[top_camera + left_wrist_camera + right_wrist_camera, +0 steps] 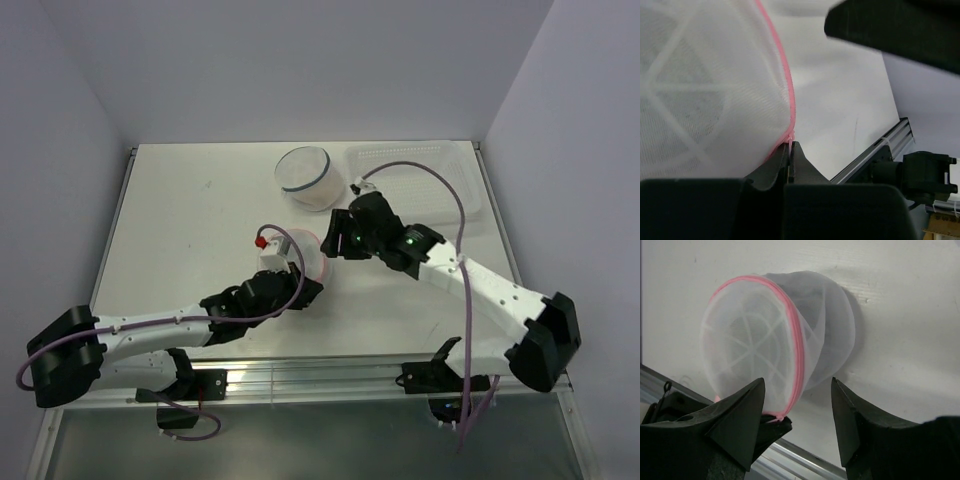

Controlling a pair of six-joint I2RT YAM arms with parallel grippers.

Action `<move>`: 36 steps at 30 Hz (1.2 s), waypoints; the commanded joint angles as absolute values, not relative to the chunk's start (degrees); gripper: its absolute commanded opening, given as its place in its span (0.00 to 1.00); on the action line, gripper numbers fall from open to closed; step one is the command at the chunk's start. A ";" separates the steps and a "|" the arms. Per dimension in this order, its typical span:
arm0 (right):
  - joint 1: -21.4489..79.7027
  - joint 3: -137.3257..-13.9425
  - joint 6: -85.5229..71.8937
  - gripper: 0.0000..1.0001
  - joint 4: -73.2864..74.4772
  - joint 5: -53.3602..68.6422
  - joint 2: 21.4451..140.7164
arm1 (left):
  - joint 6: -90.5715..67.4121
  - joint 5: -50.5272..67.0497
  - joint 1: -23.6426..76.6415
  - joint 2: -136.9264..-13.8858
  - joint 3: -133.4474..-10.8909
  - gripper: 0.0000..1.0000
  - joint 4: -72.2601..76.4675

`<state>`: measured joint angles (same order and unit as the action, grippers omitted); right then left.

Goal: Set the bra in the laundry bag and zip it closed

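Note:
The laundry bag [303, 250] is a round white mesh pouch with a pink zip seam, standing on edge at mid-table. My left gripper [791, 145] is shut on the pink zip edge [788, 85] at the bag's bottom. From the other side, my right gripper [797, 382] is open, its fingers not yet around the rim of the bag [755, 335]. In the top view the right gripper [335, 240] sits just right of the bag and the left gripper [300, 278] just below it. The bra is hidden; only a darker patch shows through the mesh.
A second round white mesh container [306, 175] with a dark rim stands at the back. A clear plastic tray [420, 170] lies at the back right. The aluminium rail [330, 375] marks the table's near edge, and walls close both sides.

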<state>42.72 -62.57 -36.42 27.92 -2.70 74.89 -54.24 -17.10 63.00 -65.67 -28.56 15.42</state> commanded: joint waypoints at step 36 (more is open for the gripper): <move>40.00 -55.19 -43.07 0.03 18.19 2.98 78.56 | -53.00 -13.62 62.58 -66.82 -29.63 0.00 18.99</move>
<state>42.37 -51.20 -46.65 18.92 4.14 76.27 -52.77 -13.98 62.41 -71.77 -31.46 19.20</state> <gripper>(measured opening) 0.061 0.021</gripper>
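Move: The right hand, open, goes for the laundry bag's pink zip, about 3 cm back, 3 cm left and 6 cm below it; the bag's body is roughly 4 cm back, 5 cm left and 11 cm below. The blue-rimmed bag stands some 18 cm ahead and 5 cm left, 14 cm down. From the left hand, already pinching the zip's near end, that stretch of zip is about 4 cm ahead, 1 cm right, 2 cm up. Right hand sinks about 6 cm and draws back, pinching the pink zip; left keeps its grip, shifting right. ##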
